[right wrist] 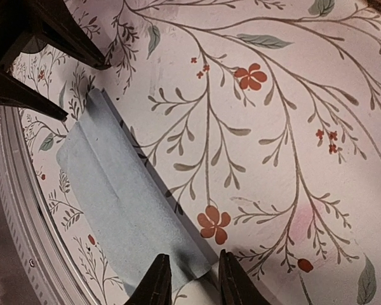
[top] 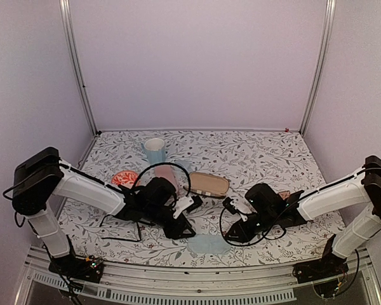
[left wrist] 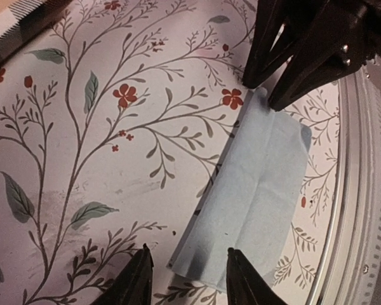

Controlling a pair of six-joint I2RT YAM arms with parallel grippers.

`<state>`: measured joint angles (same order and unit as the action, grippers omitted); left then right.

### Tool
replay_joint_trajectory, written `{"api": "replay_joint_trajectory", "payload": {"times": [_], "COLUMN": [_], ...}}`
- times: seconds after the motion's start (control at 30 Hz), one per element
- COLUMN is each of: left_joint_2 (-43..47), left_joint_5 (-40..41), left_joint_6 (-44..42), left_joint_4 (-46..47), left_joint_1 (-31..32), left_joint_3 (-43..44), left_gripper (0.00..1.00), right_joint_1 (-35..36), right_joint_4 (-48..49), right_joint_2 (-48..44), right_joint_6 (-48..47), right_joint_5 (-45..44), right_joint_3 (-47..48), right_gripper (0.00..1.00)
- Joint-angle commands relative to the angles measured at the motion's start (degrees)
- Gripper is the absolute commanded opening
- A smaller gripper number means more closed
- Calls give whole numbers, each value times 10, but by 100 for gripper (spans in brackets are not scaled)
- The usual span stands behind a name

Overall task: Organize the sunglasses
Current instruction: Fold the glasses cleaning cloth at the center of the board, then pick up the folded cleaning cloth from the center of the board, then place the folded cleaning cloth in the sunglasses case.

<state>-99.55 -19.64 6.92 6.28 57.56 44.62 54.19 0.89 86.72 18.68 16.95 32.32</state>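
What look like sunglasses show in the top view, partly hidden beneath my left arm. A folded pale blue cloth [top: 209, 244] lies flat near the table's front edge, between the two grippers. My left gripper [top: 188, 232] is at the cloth's left end. In the left wrist view the gripper [left wrist: 189, 278] is open, its jaws astride the end of the cloth [left wrist: 260, 190] without pinching it. My right gripper [top: 233, 237] is at the other end. In the right wrist view the gripper [right wrist: 192, 283] stands open, with a corner of the cloth [right wrist: 127, 203] lying between the tips.
A brown oblong case [top: 208, 184] lies mid-table behind the grippers. A pale blue cup [top: 155, 150] stands further back, and an orange-red round object [top: 124, 178] sits to the left. The metal rail [left wrist: 362, 190] of the table's front edge runs right beside the cloth.
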Motion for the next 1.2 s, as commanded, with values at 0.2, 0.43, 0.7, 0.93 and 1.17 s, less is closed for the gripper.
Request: {"api": "replay_joint_trajectory", "payload": {"times": [0.2,0.43,0.7,0.93,1.17], "left_joint_2": [-37,-45,-50,-45,-20], "left_joint_5": [-50,-60,-68,-66,-49], "left_joint_6": [0,-2,-1,1,12], "left_joint_4": [6,8,8,7,14], "left_joint_1": [-14,-15,-15,-14,-16], "left_joint_3": [15,14,14,17,22], "left_gripper": [36,30,19,6,0], "right_joint_1": [-7,-8,-10,-12,-17], "right_joint_4": [25,30,31,31,33], "right_joint_2": [30,33,29,25,0], "right_joint_6": [7,9,9,8,0], "right_joint_5": [27,31,30,29,29], "right_joint_3": [-2,-5,-8,-3,5], "right_gripper": [23,20,14,7,0]}}
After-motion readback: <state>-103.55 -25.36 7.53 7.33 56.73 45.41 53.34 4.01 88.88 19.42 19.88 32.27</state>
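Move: At its far left corner the cleaning cloth sits between the left hand's parted fingers; its middle is about 6 cm to that hand's right, 3 cm back and 2 cm below. From the right hand, the cloth's middle is some 6 cm left, 3 cm back and 1 cm down. The open brown case stands roughly 21 cm ahead of the left hand and 7 cm to its right, the pink case about 22 cm ahead and 9 cm left. Settling over the cloth's far left corner, the left hand sinks about 1.5 cm and eases 1 cm back, tipping slightly, as its fingers close and pinch the cloth. The right hand barely shifts, under 1 cm left and inward along the cloth, and shuts its fingers on the far right corner. Both then stay low over the board, shut. ##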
